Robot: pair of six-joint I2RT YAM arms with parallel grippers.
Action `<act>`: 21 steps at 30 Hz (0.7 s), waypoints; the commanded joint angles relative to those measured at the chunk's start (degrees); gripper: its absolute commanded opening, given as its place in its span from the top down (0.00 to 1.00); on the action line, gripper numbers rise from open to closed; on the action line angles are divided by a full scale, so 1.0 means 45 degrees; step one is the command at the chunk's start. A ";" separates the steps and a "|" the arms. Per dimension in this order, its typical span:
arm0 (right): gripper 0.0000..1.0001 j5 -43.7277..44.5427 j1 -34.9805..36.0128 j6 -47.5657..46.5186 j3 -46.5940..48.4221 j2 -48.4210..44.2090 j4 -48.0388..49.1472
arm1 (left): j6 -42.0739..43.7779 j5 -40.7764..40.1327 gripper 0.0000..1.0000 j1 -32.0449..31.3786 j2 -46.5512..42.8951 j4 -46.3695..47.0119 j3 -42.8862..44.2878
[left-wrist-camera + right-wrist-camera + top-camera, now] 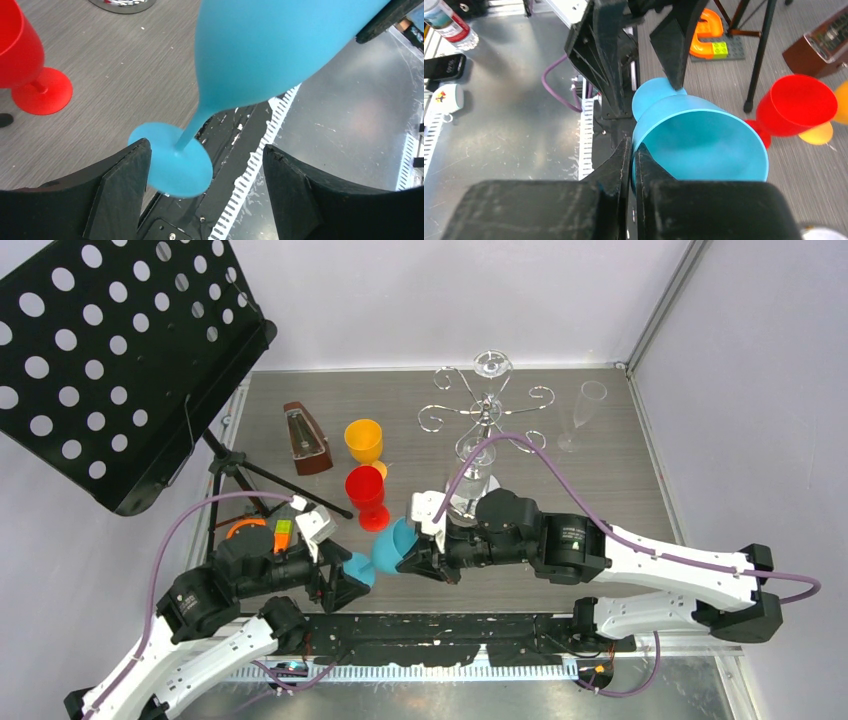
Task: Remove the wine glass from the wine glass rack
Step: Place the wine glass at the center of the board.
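Observation:
A blue wine glass (393, 546) hangs tilted over the table's near edge, its foot (172, 165) toward the left arm. My right gripper (633, 150) is shut on the rim of its bowl (704, 135), one finger inside and one outside. My left gripper (205, 165) stands open around the foot, which lies close to the left finger (120, 175) and apart from the right one. The chrome wine glass rack (487, 410) stands at the back, well behind both grippers, with a clear glass (492, 364) on it.
A red glass (366, 490) and a yellow glass (364, 440) stand just behind the blue one. A brown metronome (306, 438), a black music stand (110, 360), an orange toy (262, 532) and a clear flute (588, 410) are around.

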 commanded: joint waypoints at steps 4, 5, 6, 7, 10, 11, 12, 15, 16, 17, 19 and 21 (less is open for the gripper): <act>0.94 0.1769 -0.0046 0.0275 0.0593 -0.1054 -0.2204 | -0.0040 -0.1282 0.18 0.0161 0.0369 0.0442 0.0522; 0.94 0.1944 -0.0049 0.0483 0.0743 -0.1116 -0.2501 | -0.0066 -0.1329 0.18 0.0267 0.0456 0.0525 0.0505; 0.94 0.2285 -0.0050 0.0740 0.0873 -0.1150 -0.3057 | -0.0085 -0.1386 0.18 0.0386 0.0587 0.0607 0.0488; 0.94 0.2582 -0.0050 0.0881 0.0934 -0.1219 -0.3328 | -0.0104 -0.1391 0.18 0.0538 0.0689 0.0663 0.0483; 0.94 0.3786 -0.0086 0.1730 0.1209 -0.1527 -0.4750 | -0.0100 -0.1062 0.18 0.1418 0.0977 0.0814 0.0468; 0.94 0.4017 -0.0097 0.1922 0.1248 -0.1747 -0.5064 | -0.0108 -0.0835 0.18 0.1797 0.1091 0.0838 0.0464; 0.94 0.4478 -0.0106 0.2355 0.1331 -0.1866 -0.5606 | -0.0126 -0.0605 0.19 0.2184 0.1184 0.0856 0.0474; 0.94 0.5898 -0.0160 0.3300 0.1362 -0.2499 -0.6665 | -0.0386 -0.0276 0.19 0.3049 0.1523 0.0995 0.0442; 0.94 0.6215 -0.0193 0.3803 0.1448 -0.2593 -0.7320 | -0.0486 -0.0283 0.19 0.3261 0.1621 0.1022 0.0443; 0.94 0.6907 -0.0251 0.4043 0.1495 -0.2781 -0.7618 | -0.0598 -0.0260 0.19 0.3480 0.1719 0.1067 0.0441; 0.94 0.7915 -0.0370 0.4824 0.1555 -0.3114 -0.8577 | -0.0779 -0.0072 0.20 0.4105 0.1863 0.1161 0.0417; 0.94 0.8885 -0.0686 0.5645 0.1592 -0.3436 -0.9068 | -0.0981 0.0067 0.20 0.4577 0.1943 0.1257 0.0396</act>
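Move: The blue wine glass hangs by its rim in the right fingers. Its likely goal, the bare board in front of the rack, is about 12 cm to that hand's right, 9 cm ahead and some 27 cm below. The rack's base stands about 13 cm right and 20 cm ahead; the red glass is about 15 cm ahead and 7 cm left. From the empty left hand that spot lies roughly 20 cm right, 9 cm ahead and 20 cm below. Still pinching the blue glass by its rim, the right hand carries it towards the open board before the rack, speeding up: some 14 cm right with about 5 cm forward, turning clockwise about 30 degrees while its fingers dip a little. The left hand, already open, draws clear of the glass, going about 7 cm forward towards the red glass and turning counter-clockwise. ##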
